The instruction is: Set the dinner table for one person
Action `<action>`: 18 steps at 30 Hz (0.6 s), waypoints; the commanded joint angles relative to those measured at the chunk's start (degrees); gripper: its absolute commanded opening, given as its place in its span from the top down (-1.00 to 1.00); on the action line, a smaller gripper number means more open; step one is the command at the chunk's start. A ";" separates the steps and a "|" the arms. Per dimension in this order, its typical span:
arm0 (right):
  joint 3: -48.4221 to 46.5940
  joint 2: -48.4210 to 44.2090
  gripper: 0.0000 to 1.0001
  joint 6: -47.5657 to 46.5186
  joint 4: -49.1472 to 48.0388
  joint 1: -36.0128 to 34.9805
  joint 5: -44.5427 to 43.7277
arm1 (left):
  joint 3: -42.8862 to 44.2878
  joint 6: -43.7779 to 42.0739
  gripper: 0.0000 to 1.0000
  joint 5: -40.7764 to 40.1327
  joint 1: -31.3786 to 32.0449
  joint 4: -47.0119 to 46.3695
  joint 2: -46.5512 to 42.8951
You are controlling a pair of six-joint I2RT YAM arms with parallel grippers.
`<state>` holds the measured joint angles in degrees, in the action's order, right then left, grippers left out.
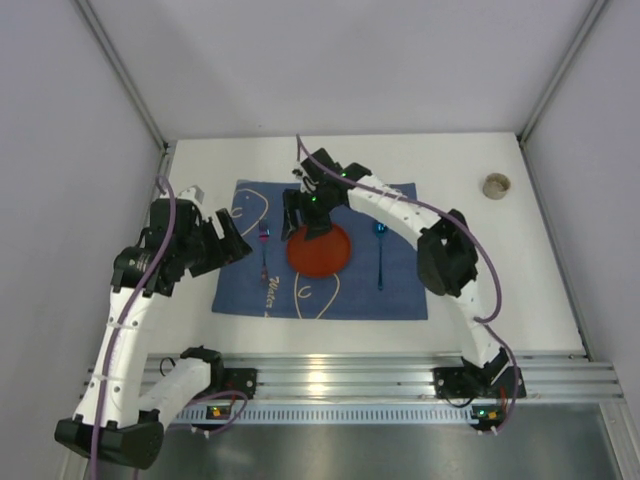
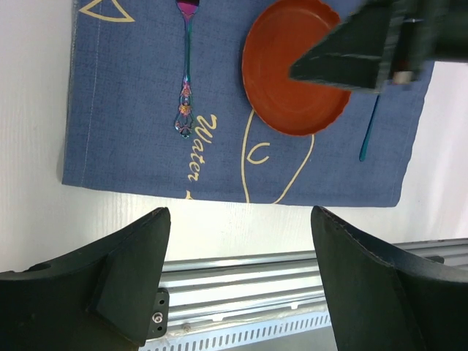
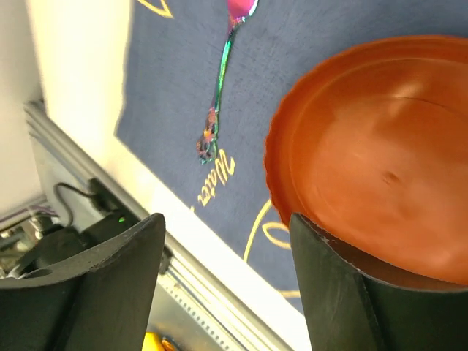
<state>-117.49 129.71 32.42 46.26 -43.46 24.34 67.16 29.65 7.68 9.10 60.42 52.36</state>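
The white dinner table [image 1: 500,270] carries a blue placemat [image 1: 400,290] with an orange-red plate [image 1: 325,255] at its middle. A rainbow-coloured fork [image 1: 264,250] lies left of the plate and a blue utensil [image 1: 380,255] lies right of it. My right gripper [image 1: 303,222] hovers over the plate's far left rim. It is open, and the plate [image 3: 380,161] lies flat on the mat beside one finger [image 3: 344,292], not held. My left gripper [image 1: 238,245] is open and empty at the mat's left edge, near the fork [image 2: 186,88].
A small beige ring-shaped object [image 1: 496,185] sits at the table's far right. The ribbed aluminium rail [image 1: 330,375] runs along the near edge. White walls and frame posts enclose the table on three sides.
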 commanded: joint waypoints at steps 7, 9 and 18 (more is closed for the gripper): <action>9.12 -18.09 -0.38 -3.07 0.58 34.78 -3.94 | -1.59 -0.03 -0.65 2.25 0.21 -6.37 2.48; 8.86 -17.91 -0.39 -2.81 2.16 40.71 -5.43 | -1.41 -0.12 -0.65 2.16 0.21 -6.72 2.92; 0.60 -9.31 -0.38 -2.90 5.33 58.48 -8.34 | -0.45 -0.47 -0.65 0.76 0.21 -7.95 6.87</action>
<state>-112.77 117.84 30.02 49.32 15.40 15.79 65.82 29.65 9.15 9.10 55.22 58.24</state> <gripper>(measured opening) 0.693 0.825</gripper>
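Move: From my right hand, just clear of the plate, the cup stands about 54 cm to the right, 16 cm farther out and 4 cm below. The plate's middle is roughly 6 cm to my right and 4 cm back; the spoon's is some 23 cm right and 6 cm back, both about 6 cm below. From my left hand the cup lies around 67 cm right, 22 cm ahead and 17 cm lower. I whip my empty right hand away from the plate, about 50 cm to the right and 18 cm forward, rising some 10 cm and then sinking 4 cm, past the far end of the spoon towards the cup. My wrist swings some 60 degrees clockwise and the fingers stay open, stopping short of touching the cup. Meanwhile my left hand eases about 3 cm forward and a little down, open. ##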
